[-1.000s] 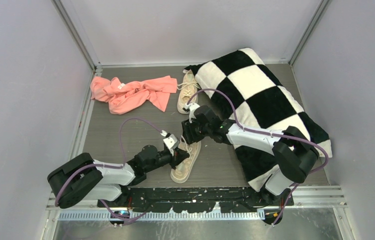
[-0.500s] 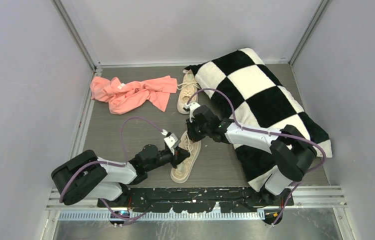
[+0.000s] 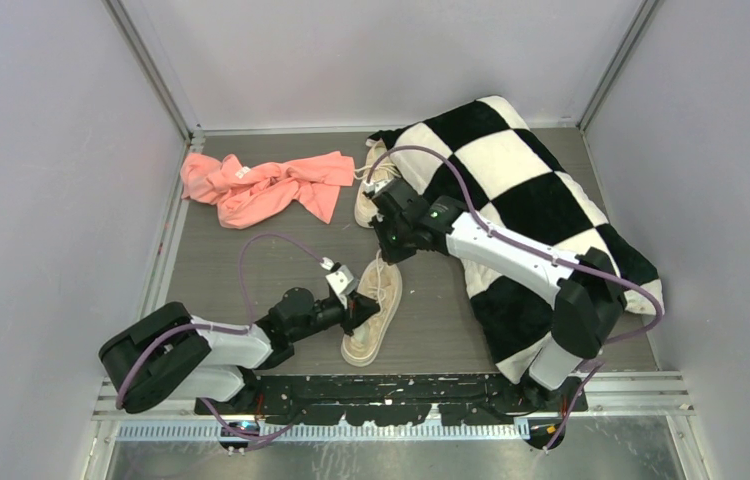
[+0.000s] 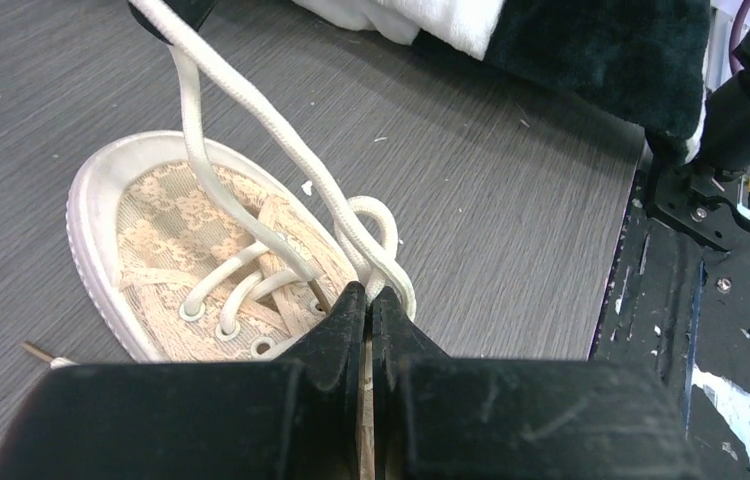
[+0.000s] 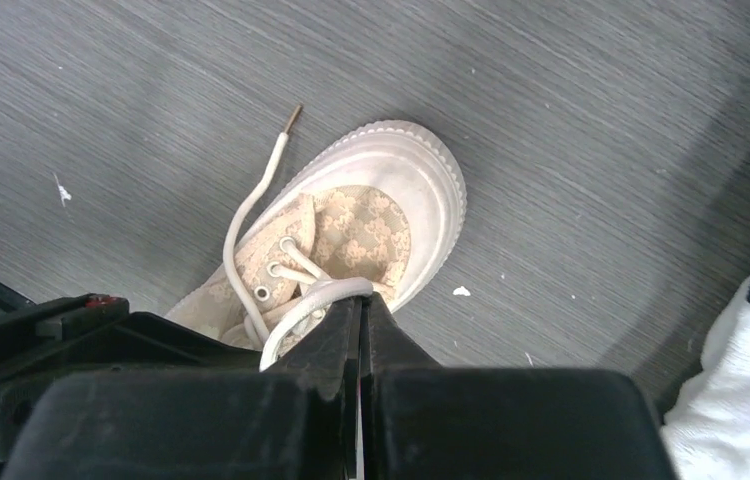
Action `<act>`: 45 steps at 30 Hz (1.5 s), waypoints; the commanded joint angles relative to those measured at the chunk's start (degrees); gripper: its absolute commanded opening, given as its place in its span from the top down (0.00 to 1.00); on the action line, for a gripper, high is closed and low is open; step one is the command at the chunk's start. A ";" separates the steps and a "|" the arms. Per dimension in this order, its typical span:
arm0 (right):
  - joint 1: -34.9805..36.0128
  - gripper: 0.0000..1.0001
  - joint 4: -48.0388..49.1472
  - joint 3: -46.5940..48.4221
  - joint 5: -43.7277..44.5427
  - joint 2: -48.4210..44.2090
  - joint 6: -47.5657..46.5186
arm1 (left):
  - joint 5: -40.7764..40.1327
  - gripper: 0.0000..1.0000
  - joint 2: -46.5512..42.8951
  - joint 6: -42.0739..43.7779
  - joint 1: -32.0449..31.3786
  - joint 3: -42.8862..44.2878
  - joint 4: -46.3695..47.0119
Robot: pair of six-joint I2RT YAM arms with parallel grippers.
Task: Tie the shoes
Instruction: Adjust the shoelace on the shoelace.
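Observation:
One beige shoe (image 3: 375, 318) lies near the front, toe pointing away from the arms. My left gripper (image 3: 362, 309) (image 4: 370, 292) is shut on a loop of its cream lace (image 4: 376, 215) just above the eyelets. A doubled strand of lace (image 4: 281, 130) runs taut up to my right gripper (image 3: 388, 254) (image 5: 361, 300), which hangs above the toe (image 5: 401, 190), shut on that strand. A loose lace end (image 5: 251, 200) trails over the floor. The second shoe (image 3: 366, 200) lies farther back, partly hidden behind the right arm.
A black-and-white checkered pillow (image 3: 521, 200) fills the right side, under the right arm. A pink cloth (image 3: 261, 185) lies crumpled at the back left. Grey walls close in three sides, and the black base rail (image 3: 401, 385) runs along the front.
My right gripper has closed on the lace and risen toward the back, drawing the strand taut above the near shoe. The left gripper has kept its hold in place.

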 commanded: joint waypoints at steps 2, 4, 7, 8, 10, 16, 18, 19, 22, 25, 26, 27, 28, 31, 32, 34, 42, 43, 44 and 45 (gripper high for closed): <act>1.40 0.99 -19.28 11.76 4.13 5.66 -0.89 | 0.96 1.00 -2.86 -0.36 0.33 0.02 2.44; 1.55 0.99 -25.31 16.25 4.54 7.50 -1.24 | 0.80 1.00 -3.74 -0.06 0.33 -0.34 1.80; 2.04 0.99 -30.66 19.93 4.79 7.84 -1.41 | 0.48 1.00 -4.86 0.46 0.42 -0.82 0.88; 2.24 0.99 -31.62 20.39 4.80 7.61 -1.30 | 0.41 1.00 -5.24 0.62 0.42 -0.99 0.71; 2.79 0.99 -33.12 21.33 4.92 7.37 -1.10 | 0.44 1.00 -5.48 1.02 0.42 -1.31 0.69; 5.09 0.99 -40.00 25.41 8.21 9.79 -0.93 | 1.33 1.00 -5.38 1.17 0.51 -1.79 0.86; 5.62 0.99 -41.16 26.27 8.01 10.76 -1.06 | 1.80 1.00 -5.23 1.23 0.51 -1.81 0.85; 6.19 0.99 -41.89 27.10 8.55 11.43 -0.99 | 1.94 1.00 -5.12 1.27 0.51 -1.81 0.93; 7.08 0.99 -43.75 28.86 8.92 12.53 -1.11 | 1.92 1.00 -4.83 1.31 0.51 -1.98 1.27; 7.23 0.99 -41.84 27.66 7.05 13.25 -1.60 | 2.29 1.00 -4.42 1.62 0.51 -1.84 1.56; 7.19 0.99 -41.19 27.16 6.11 13.83 -1.90 | 2.42 1.00 -4.19 1.73 0.51 -1.75 1.57; 7.21 0.99 -40.80 27.00 5.67 14.61 -2.21 | 2.52 1.00 -4.07 1.75 0.52 -1.66 1.55; 7.19 0.99 -40.21 26.81 5.01 15.36 -2.58 | 2.53 1.00 -4.04 1.69 0.51 -1.72 1.69; 7.23 0.99 -38.63 26.62 3.74 17.41 -3.68 | 2.37 1.00 -4.73 1.58 0.51 -2.02 1.46; 7.19 0.99 -37.76 26.42 3.64 17.70 -3.76 | 2.17 1.00 -5.17 1.62 0.51 -2.11 1.21; 6.93 0.94 -35.00 25.26 4.13 17.57 -3.08 | 1.88 1.00 -6.28 1.94 0.51 -2.25 -0.12; 4.14 0.38 -22.66 14.55 4.05 7.64 2.06 | 0.17 1.00 -11.07 3.47 0.68 -2.33 -5.32; 3.17 0.39 -21.03 12.63 3.74 5.65 3.16 | -0.09 1.00 -11.53 3.65 0.69 -2.41 -5.82; 1.92 0.40 -19.31 10.47 2.83 3.67 4.38 | -0.37 1.00 -11.99 3.88 0.75 -2.50 -6.23; 0.76 0.42 -17.64 8.53 1.77 1.78 5.67 | -0.53 1.00 -12.40 3.99 0.77 -2.58 -6.70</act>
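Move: The right hand holds the lace above the shoe's toe; the lace loops pinched in the left fingers lie about 9 cm back, 2 cm left and 5 cm below it. The near shoe's middle is roughly 11 cm back, 2 cm left and 11 cm below; the far shoe is some 13 cm ahead, 2 cm left and 12 cm below. For the left hand, the lace loops are right at its fingertips. Right hand carries lace about 5 cm back-right towards the left fingers, lowers and releases it; left keeps pinching. ##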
